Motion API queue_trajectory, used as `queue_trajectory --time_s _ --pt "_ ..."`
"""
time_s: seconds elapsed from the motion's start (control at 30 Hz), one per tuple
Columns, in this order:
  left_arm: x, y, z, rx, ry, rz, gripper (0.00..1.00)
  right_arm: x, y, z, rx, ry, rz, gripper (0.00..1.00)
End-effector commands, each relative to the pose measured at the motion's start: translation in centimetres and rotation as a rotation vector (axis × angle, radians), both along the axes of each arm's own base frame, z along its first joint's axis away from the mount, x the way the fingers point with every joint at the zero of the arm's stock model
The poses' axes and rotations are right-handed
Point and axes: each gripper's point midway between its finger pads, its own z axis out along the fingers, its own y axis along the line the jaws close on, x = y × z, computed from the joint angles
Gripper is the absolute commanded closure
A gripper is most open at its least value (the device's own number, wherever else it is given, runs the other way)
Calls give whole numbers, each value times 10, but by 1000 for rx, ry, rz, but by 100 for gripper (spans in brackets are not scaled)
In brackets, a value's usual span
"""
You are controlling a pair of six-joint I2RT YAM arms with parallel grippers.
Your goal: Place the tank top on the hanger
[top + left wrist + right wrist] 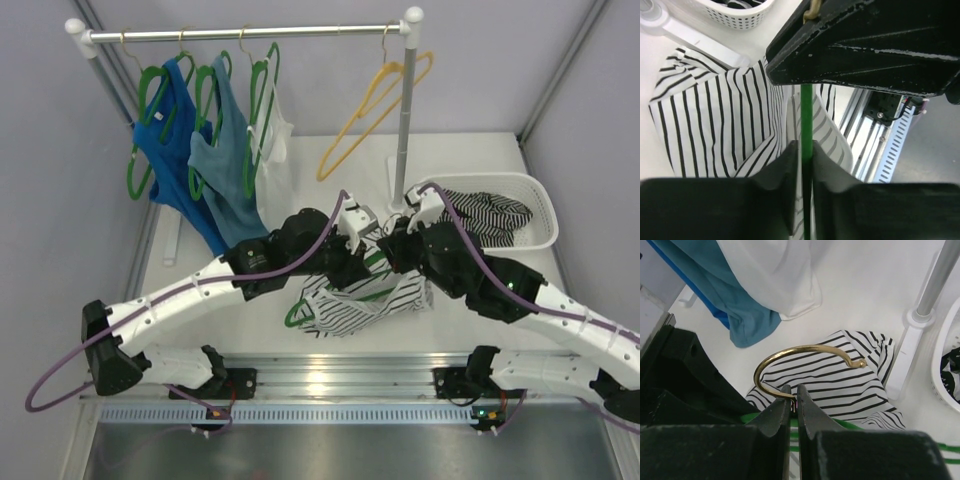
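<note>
The striped tank top (pixel 362 300) lies crumpled on the table between the arms, with the green hanger (pixel 298 313) partly inside it. My left gripper (pixel 806 150) is shut on the hanger's green bar (pixel 806 112), with striped cloth (pixel 705 115) beneath. My right gripper (pixel 794 390) is shut on the base of the brass hook (pixel 805 351), just above the green shoulders (pixel 867 427) and the tank top (pixel 840 382). From above, the left gripper (pixel 352 235) and the right gripper (pixel 398 248) meet over the garment.
A rail (pixel 240 33) at the back carries green hangers with a blue top (pixel 172 150), a teal top (pixel 225 160) and a white top (pixel 272 160), plus a bare yellow hanger (pixel 375 110). A white basket (pixel 540 215) at the right holds a darker striped garment (pixel 490 215). The rail's post (pixel 402 130) stands just behind the grippers.
</note>
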Motion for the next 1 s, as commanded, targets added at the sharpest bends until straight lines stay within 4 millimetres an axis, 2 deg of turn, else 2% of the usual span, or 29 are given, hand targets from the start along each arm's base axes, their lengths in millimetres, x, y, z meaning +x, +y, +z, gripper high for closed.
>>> queue_trajectory --time_s 0.0,0.03,0.13,0.23,0.27,0.37,0.43,0.5,0.57,0.67,0.73,0.97 --pt "3 -9 12 -77 -49 -4 84 4 5 37 99 -55 4 100" --pt "5 -8 13 -81 -54 6 100 4 6 36 98 -54 7 99" --pt "10 -4 15 -98 -72 49 100 1 5 31 95 -49 15 94" --pt "17 3 21 -137 -101 107 100 -2 0 29 96 -51 21 77" --pt "15 6 26 -155 -109 113 100 -4 -4 32 107 -59 20 65" --pt "17 12 23 -163 -114 144 100 -10 -10 33 122 -68 34 53" --pt "17 15 23 -166 -118 153 100 -19 -15 35 144 -86 70 52" --pt "18 17 28 -183 -125 164 100 -36 -8 32 164 -113 194 52" --pt "19 18 34 -198 -136 171 100 -59 3 28 169 -130 356 48" --pt "21 17 41 -208 -143 179 100 -82 19 9 155 -132 526 46" --pt "22 15 46 -214 -145 174 100 -87 25 3 132 -148 566 46" --pt "22 7 50 -219 -142 157 100 -95 56 -41 -36 -155 599 43"
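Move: The green hanger's shoulder, just left of its neck, lies right between the left hand's closing pads, with the hook about 5 cm to the right, 4 cm ahead and 6 cm up. The hanger's left end is roughly 12 cm left, 5 cm back and 8 cm below. From the right hand, still pinching the neck, the striped tank top's near folds lie about 9 cm back, 8 cm left and 12 cm down. The left fingers finish shutting on the hanger's shoulder and keep hold, easing about 2 cm left and slightly forward with a small counter-clockwise turn. The right hand then opens off the neck, lifts clear a little, and swings back about 10 cm, then left and down towards the tank top's near folds, turning some 30 degrees counter-clockwise with fingers open. ##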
